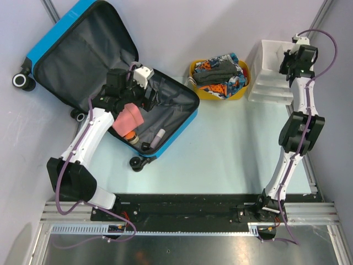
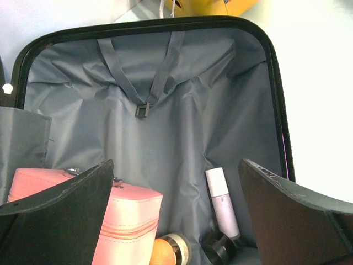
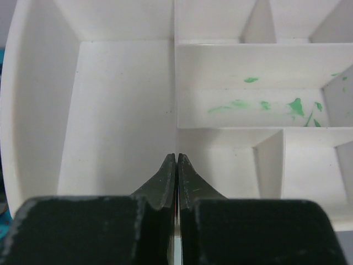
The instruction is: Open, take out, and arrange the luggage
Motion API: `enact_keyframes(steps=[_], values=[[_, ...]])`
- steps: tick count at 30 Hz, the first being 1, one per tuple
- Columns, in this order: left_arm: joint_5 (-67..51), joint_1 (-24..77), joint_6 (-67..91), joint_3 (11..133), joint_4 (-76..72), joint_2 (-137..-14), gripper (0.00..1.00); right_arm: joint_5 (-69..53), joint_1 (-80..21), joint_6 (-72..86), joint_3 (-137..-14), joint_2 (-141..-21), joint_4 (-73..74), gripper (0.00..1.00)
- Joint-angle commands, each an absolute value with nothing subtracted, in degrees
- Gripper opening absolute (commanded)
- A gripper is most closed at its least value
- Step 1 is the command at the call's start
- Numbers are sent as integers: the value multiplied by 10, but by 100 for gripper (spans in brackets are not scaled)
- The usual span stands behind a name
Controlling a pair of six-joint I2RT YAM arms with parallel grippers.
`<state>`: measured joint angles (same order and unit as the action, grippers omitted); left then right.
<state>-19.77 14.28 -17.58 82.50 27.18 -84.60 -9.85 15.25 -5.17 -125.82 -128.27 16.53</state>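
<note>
The blue luggage [image 1: 52, 41] lies open at the left of the table, both halves showing dark grey lining [image 2: 165, 127]. In its near half lie a pink pouch [image 1: 128, 117] [image 2: 129, 215], a white bottle [image 1: 159, 136] [image 2: 222, 201], an orange-topped jar [image 2: 165, 251] and a black cap [image 2: 218, 248]. My left gripper [image 1: 138, 98] [image 2: 175, 171] hangs open over that half, with the pouch beside its left finger and nothing between the fingers. My right gripper [image 1: 287, 62] [image 3: 176, 157] is shut on a divider wall of the white tray [image 1: 270, 83] [image 3: 121, 110], holding it.
A yellow tub [image 1: 219, 93] full of folded clothes stands between the luggage and the white tray. The tray's compartments hold nothing; one [image 3: 259, 105] carries green smears. The black mounting rail [image 1: 182, 207] runs along the near edge.
</note>
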Motion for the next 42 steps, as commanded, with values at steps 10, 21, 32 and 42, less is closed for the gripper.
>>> enact_keyframes(steps=[10, 21, 32, 42], values=[[-240, 142, -217, 781, 265, -802, 100, -108, 160, -66, -966, -950, 155, 0], [-227, 159, -219, 707, 311, -789, 90, -136, 155, -59, -784, -771, 230, 0], [-152, 195, -174, 677, 322, -864, 82, -138, 106, -43, -765, -761, 197, 64], [-115, 208, -106, 737, 323, -999, 64, -154, 104, -45, -764, -691, 186, 92]])
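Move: The left gripper's next thing is the white-capped bottle in the open luggage, about 25 cm below, 6 cm back and 3 cm right; the black cup lies roughly 7 cm left of it and 5 cm nearer, the orange-lidded jar some 14 cm left and level with it. The right gripper already pinches the white drawer unit's divider; the unit's middle is about 8 cm ahead, 3 cm right and 12 cm below, the clothes basket roughly 36 cm left and 4 cm ahead. Drag the white drawer unit back some 23 cm by its pinched divider with the right gripper, drifting left, then open the fingers, let go and rise a little while moving farther left. Meanwhile bring the left gripper down into the luggage towards the bottle, also easing back, tip its fingers about 30 degrees further down and narrow them partway, stopping short of a grip. ##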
